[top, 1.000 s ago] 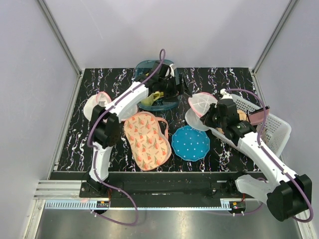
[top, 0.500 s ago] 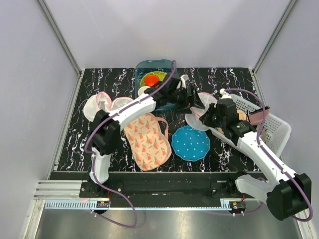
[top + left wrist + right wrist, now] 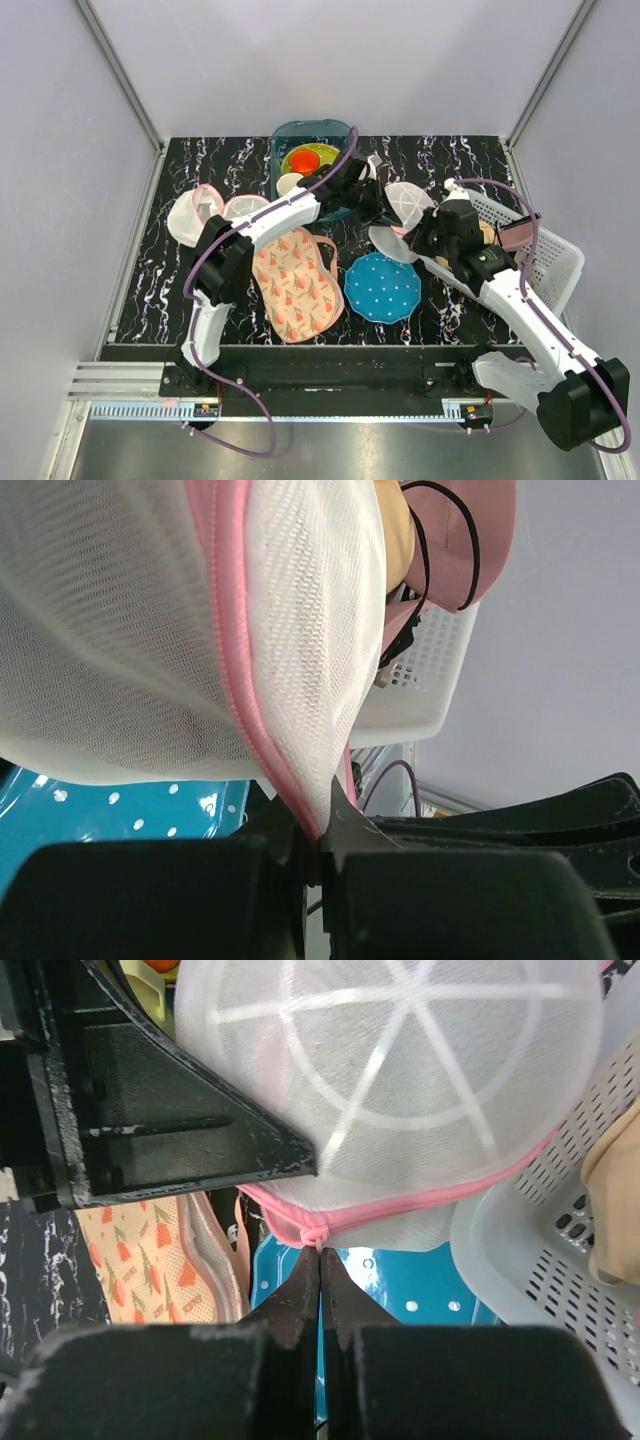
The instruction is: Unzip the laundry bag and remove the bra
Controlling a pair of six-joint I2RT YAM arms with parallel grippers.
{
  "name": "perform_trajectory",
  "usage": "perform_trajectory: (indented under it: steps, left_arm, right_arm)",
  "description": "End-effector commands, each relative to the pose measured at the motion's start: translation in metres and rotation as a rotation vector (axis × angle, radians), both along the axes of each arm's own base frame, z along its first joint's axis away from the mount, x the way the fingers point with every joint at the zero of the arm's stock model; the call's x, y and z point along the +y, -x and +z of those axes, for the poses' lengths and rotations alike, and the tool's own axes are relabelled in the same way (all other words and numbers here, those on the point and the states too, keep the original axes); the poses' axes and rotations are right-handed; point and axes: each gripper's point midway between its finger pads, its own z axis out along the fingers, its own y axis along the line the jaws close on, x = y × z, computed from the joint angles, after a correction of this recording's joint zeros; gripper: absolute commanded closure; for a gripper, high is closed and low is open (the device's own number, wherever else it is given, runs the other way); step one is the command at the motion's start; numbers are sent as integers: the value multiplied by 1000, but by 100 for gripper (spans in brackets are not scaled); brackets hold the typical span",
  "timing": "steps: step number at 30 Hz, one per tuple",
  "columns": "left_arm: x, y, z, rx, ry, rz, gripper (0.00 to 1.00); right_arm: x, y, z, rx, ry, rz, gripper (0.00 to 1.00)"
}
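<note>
The laundry bag (image 3: pixel 407 203), a round white mesh pouch with pink zip trim, hangs above the table between both grippers. My left gripper (image 3: pixel 384 200) is shut on its pink-trimmed edge; in the left wrist view the jaws (image 3: pixel 322 832) pinch the seam, with mesh (image 3: pixel 150 630) above. My right gripper (image 3: pixel 420 230) is shut on the small zip pull (image 3: pixel 318 1237) at the bag's lower rim (image 3: pixel 400 1070). The zip looks closed along the part that shows. The bra is hidden.
A teal bin (image 3: pixel 340 132) with yellow and orange items stands at the back. A white basket (image 3: pixel 550 260) with peach and pink cloth is at the right. A pink floral fabric piece (image 3: pixel 295 280), a blue dotted mat (image 3: pixel 383 287) and another open mesh pouch (image 3: pixel 200 212) lie on the table.
My left arm swung right from the teal bin to the laundry bag and closed on its edge. My right gripper kept its hold on the bag and barely moved.
</note>
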Motion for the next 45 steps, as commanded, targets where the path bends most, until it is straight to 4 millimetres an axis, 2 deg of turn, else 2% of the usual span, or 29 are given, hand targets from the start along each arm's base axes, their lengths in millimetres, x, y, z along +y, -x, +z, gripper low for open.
perform_trajectory:
  steps: [1, 6, 10, 15, 21, 22, 23, 25, 26, 28, 30, 35, 38, 40, 43, 44, 45]
  left_arm:
    - [36, -42, 42, -119, 30, 104, 100]
    - [66, -62, 54, -152, 15, 139, 100]
    - [81, -71, 57, -173, 8, 139, 100]
    - [83, -71, 66, -192, 32, 96, 100]
    - [77, -66, 62, -177, 52, 46, 100]
    - [77, -64, 61, -176, 52, 41, 100]
    - [75, -62, 60, -176, 54, 31, 100]
    - [73, -58, 55, -172, 52, 15, 100]
    - [72, -56, 53, -169, 50, 9, 100]
    - [73, -53, 46, -156, 44, 1, 100]
    - [73, -51, 44, -156, 43, -1, 100]
    - [77, -49, 41, -166, 29, 0, 100]
    - [82, -44, 42, -177, 21, -1, 100]
    - [85, -38, 50, -202, 28, -3, 100]
    - [88, -22, 53, -228, 69, -28, 100]
    - [89, -20, 53, -238, 74, -26, 94]
    - [93, -16, 43, -219, 58, -19, 86]
  right_arm:
    - [-29, 7, 2, -14, 110, -54, 100]
    - [-58, 9, 0, -10, 132, -136, 100]
    - [-68, 8, 3, -17, 142, -157, 100]
    - [-62, 3, 4, -10, 130, -130, 100]
    - [-57, -4, 0, 5, 120, -115, 100]
    - [-56, -5, 1, 10, 119, -112, 76]
    - [-55, -6, -2, 20, 120, -109, 60]
    - [-55, -8, 1, 17, 117, -114, 33]
    - [-56, -9, 3, 11, 120, -117, 29]
    - [-56, -11, 10, -4, 123, -118, 22]
    - [-57, -13, 17, -19, 128, -121, 22]
    - [-58, -16, 19, -23, 137, -122, 21]
    - [-58, -17, 18, -18, 137, -126, 21]
    - [-58, -17, 17, -16, 140, -126, 21]
    - [-59, -19, 17, -14, 146, -129, 20]
    - [-59, -20, 18, -16, 144, -128, 20]
    - [-58, -20, 18, -17, 146, -126, 20]
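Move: Both hands already pinch the pink zip edge of the laundry bag, the right hand roughly 3 cm right and 3 cm back of the left. The bag's middle is about 1 cm ahead and 3 cm right of the left hand, with the blue tub some 14 cm ahead and 18 cm left. From the right hand, the bag is about 5 cm ahead and 1 cm left, the blue plate 13 cm back and 3 cm left, the white basket 5 cm back and 28 cm right. Keeping its shut pinch on the zip edge, the left hand draws the laundry bag left towards the blue tub in two pulls, about 8 cm in all and some 3 cm forward, while the right hand first pulls the other way, about 4 cm right towards the basket. The right hand then holds there, opens wide and lets go of the bag's edge with a small dip and rise, edging slightly farther right and staying open beside the bag. ##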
